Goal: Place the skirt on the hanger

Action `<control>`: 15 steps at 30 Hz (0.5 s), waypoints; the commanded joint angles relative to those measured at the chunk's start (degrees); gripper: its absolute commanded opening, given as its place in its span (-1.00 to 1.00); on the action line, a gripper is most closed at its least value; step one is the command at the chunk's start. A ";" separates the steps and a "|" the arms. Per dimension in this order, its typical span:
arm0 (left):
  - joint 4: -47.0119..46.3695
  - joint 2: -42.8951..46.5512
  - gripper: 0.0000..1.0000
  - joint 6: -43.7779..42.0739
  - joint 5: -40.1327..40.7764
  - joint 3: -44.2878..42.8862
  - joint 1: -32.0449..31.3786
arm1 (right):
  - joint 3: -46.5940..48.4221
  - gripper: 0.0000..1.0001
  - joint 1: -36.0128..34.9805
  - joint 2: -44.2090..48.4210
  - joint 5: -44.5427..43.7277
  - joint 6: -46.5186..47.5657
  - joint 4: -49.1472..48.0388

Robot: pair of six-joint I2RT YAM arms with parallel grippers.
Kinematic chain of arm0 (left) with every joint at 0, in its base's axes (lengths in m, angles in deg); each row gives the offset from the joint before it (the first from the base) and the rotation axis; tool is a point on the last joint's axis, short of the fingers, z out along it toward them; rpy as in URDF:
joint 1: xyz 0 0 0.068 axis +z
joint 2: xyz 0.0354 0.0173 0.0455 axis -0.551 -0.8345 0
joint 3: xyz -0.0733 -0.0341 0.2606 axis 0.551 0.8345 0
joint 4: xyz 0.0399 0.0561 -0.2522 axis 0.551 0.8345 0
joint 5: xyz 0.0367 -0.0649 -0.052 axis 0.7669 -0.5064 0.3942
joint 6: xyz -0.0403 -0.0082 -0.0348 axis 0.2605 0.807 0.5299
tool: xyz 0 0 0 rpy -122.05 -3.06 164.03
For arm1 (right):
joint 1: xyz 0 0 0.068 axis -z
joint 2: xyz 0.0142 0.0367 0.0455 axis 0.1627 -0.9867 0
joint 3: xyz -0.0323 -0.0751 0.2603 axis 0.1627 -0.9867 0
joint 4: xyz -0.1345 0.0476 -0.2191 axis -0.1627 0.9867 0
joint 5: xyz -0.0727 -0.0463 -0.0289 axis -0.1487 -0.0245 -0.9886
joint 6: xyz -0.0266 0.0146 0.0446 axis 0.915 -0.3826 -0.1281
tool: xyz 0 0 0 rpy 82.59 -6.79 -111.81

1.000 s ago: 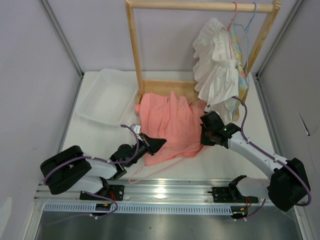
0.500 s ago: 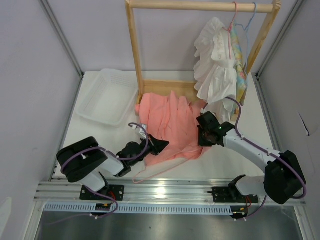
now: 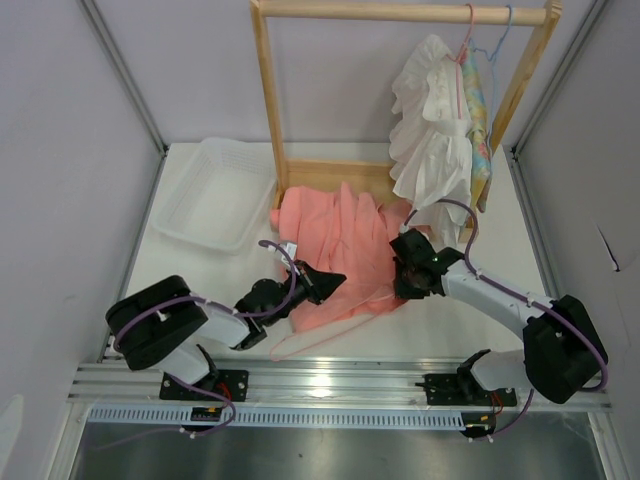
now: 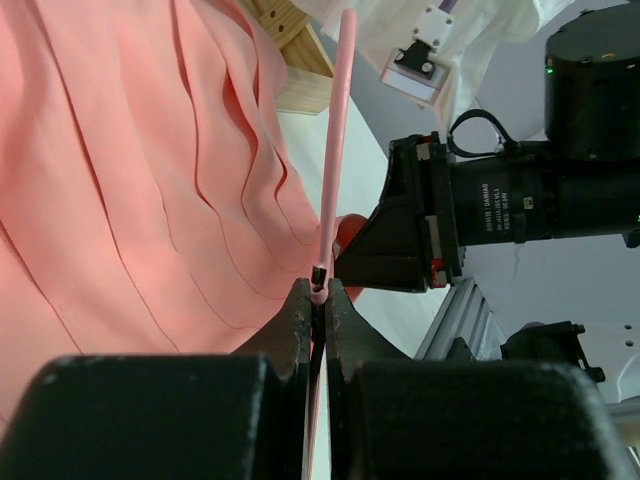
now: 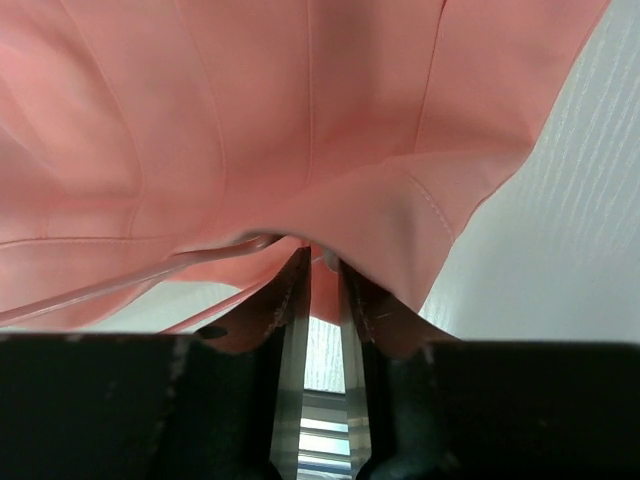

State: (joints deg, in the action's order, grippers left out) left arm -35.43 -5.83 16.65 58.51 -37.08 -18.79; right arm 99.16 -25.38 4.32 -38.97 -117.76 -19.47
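Observation:
The salmon-pink pleated skirt [image 3: 340, 245] lies spread on the table in front of the wooden rack. My left gripper [image 3: 335, 279] is at the skirt's near left edge, shut on the thin pink hanger [image 4: 336, 150]; its wire runs up from between the fingertips [image 4: 320, 290]. Part of the hanger [image 3: 300, 345] trails on the table under the skirt's hem. My right gripper [image 3: 403, 282] is at the skirt's near right edge. Its jaws stand a little apart [image 5: 322, 262], the skirt's hem [image 5: 380, 215] draped over their tips, with a hanger wire [image 5: 150, 275] just to the left.
A clear plastic basket [image 3: 215, 195] sits at the back left. The wooden rack [image 3: 266, 100] stands behind the skirt, bearing a white ruffled garment [image 3: 430, 130], a pastel patterned garment [image 3: 478, 110] and a blue hanger [image 3: 503, 40]. A metal rail [image 3: 340, 385] runs along the near edge.
My left gripper has carried the hanger right and further onto the skirt. My right gripper has lowered slightly at the hem and its jaws have parted.

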 commanded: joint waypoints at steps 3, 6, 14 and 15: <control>-15.39 3.09 -1.00 -1.47 -0.56 -0.16 -0.42 | 0.03 -0.24 -0.24 0.57 -2.03 -1.27 -0.85; -17.76 2.74 -1.00 -1.47 -1.53 0.63 -0.42 | 1.17 0.09 -0.33 1.28 -2.55 -1.09 0.20; -21.55 0.28 -1.00 -0.33 -1.88 1.17 -0.42 | 1.71 0.41 -0.24 3.12 -4.92 -1.97 1.08; -21.55 0.36 -1.00 -0.42 -1.88 1.16 -0.42 | 1.79 0.42 -0.24 3.47 -5.36 -2.15 0.99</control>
State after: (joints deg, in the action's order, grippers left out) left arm -35.45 -5.35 16.17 57.40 -36.07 -18.94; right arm 98.94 -25.46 5.39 -41.00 -119.11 -18.57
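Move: The skirt's waist edge lies right at the right gripper's barely parted fingertips, about 1 cm ahead of them and level. The pink hanger's near end is roughly 2 cm left of them and 1 cm ahead; the middle of the skirt is some 9 cm ahead, 12 cm left and 3 cm lower. From the left gripper, which holds the hanger, the waist edge by the right fingers lies about 3 cm ahead, 12 cm to the right and 8 cm below. Keep the right gripper low at the skirt's waist edge and spread its fingers wide there, from about a fifth to some 70 percent open, with the tips staying against the edge while the hand eases barely half a centimetre right. Keep the left fingers shut on the hanger and hold that hand almost still, with only a small bob up and back down of about 1 cm. ##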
